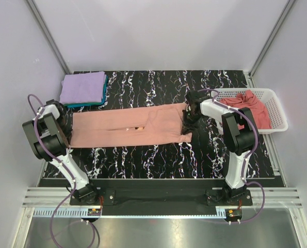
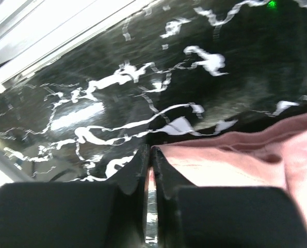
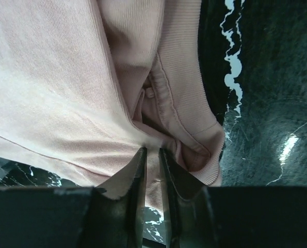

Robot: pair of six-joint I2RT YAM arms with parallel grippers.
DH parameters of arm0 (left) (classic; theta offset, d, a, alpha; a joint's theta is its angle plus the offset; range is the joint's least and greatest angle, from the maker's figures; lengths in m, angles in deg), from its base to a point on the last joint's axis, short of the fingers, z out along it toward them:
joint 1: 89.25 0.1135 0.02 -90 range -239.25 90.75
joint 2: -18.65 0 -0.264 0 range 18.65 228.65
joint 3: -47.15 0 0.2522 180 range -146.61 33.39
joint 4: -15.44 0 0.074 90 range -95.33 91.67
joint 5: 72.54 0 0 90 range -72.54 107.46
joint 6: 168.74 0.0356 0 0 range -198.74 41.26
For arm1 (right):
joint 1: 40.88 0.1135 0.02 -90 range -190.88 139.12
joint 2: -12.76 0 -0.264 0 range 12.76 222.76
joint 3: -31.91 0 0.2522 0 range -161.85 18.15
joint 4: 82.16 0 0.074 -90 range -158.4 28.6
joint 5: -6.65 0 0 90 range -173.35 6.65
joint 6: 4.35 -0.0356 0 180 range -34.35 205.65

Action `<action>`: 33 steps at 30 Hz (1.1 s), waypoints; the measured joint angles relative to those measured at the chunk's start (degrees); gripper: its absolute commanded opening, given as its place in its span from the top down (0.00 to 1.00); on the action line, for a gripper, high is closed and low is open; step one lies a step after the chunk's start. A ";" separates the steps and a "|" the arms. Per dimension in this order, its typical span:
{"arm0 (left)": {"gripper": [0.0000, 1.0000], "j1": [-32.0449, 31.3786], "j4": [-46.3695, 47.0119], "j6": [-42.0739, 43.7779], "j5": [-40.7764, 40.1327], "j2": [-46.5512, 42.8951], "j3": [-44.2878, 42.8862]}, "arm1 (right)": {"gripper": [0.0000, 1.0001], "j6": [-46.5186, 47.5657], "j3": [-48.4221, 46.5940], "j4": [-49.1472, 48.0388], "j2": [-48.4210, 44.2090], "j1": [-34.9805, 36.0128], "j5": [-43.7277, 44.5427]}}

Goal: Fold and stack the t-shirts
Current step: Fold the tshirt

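Note:
A salmon-pink t-shirt point(image 1: 130, 126) lies as a long folded strip across the middle of the black marbled table point(image 1: 158, 160). My left gripper point(image 1: 67, 123) is at its left end. In the left wrist view the left gripper point(image 2: 149, 150) has its jaws almost together, with a thin sliver of the pink cloth point(image 2: 236, 165) between them. My right gripper point(image 1: 186, 118) is at the strip's right end. In the right wrist view the right gripper point(image 3: 152, 151) is slightly open at a fold of the shirt point(image 3: 65, 103) near its ribbed hem. A folded lavender t-shirt point(image 1: 82, 87) rests on a teal one point(image 1: 86, 105) at the back left.
A white lattice basket point(image 1: 274, 106) stands at the right edge of the table, and a darker rose-pink t-shirt point(image 1: 248, 106) lies crumpled in it. Grey walls enclose the table on three sides. Both arm bases are bolted at the near edge.

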 measured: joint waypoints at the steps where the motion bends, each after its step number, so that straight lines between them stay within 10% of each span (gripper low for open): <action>1: 0.84 0.00 -0.28 -0.09 -0.59 -0.13 0.28 | 0.76 0.28 -0.04 0.02 0.00 0.00 0.13; 17: 0.53 -2.56 -4.44 -0.15 -2.43 -14.05 2.86 | 0.71 14.19 -12.02 5.09 6.49 -6.03 11.72; 27: 0.47 -12.50 -0.09 1.92 4.44 -18.78 4.31 | 0.68 21.97 -41.48 9.35 24.28 -7.23 18.45; 33: 0.47 -12.50 1.62 4.90 5.31 -15.93 3.06 | 0.49 21.90 -60.19 13.25 34.16 -7.23 20.02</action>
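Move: My right hand's parted fingertips are down on the t-shirt's right end; the t-shirt's middle is about 35 cm to the left and 2 cm ahead. The basket is some 42 cm to the right of this hand and 11 cm farther out. My left fingers are at the t-shirt's left end, its middle about 39 cm to their right and 8 cm ahead; from them the folded stack is roughly 30 cm ahead and 9 cm right. With my right fingertips staying low on the cloth, I drag the t-shirt's right end about 22 cm forward and 8 cm right, the rightward part coming early; my wrist tips the fingers forward and they spread late. My left hand opens, frees the left end, backs off slightly, rises some 6 cm, then swings right and forward, turning clockwise. ##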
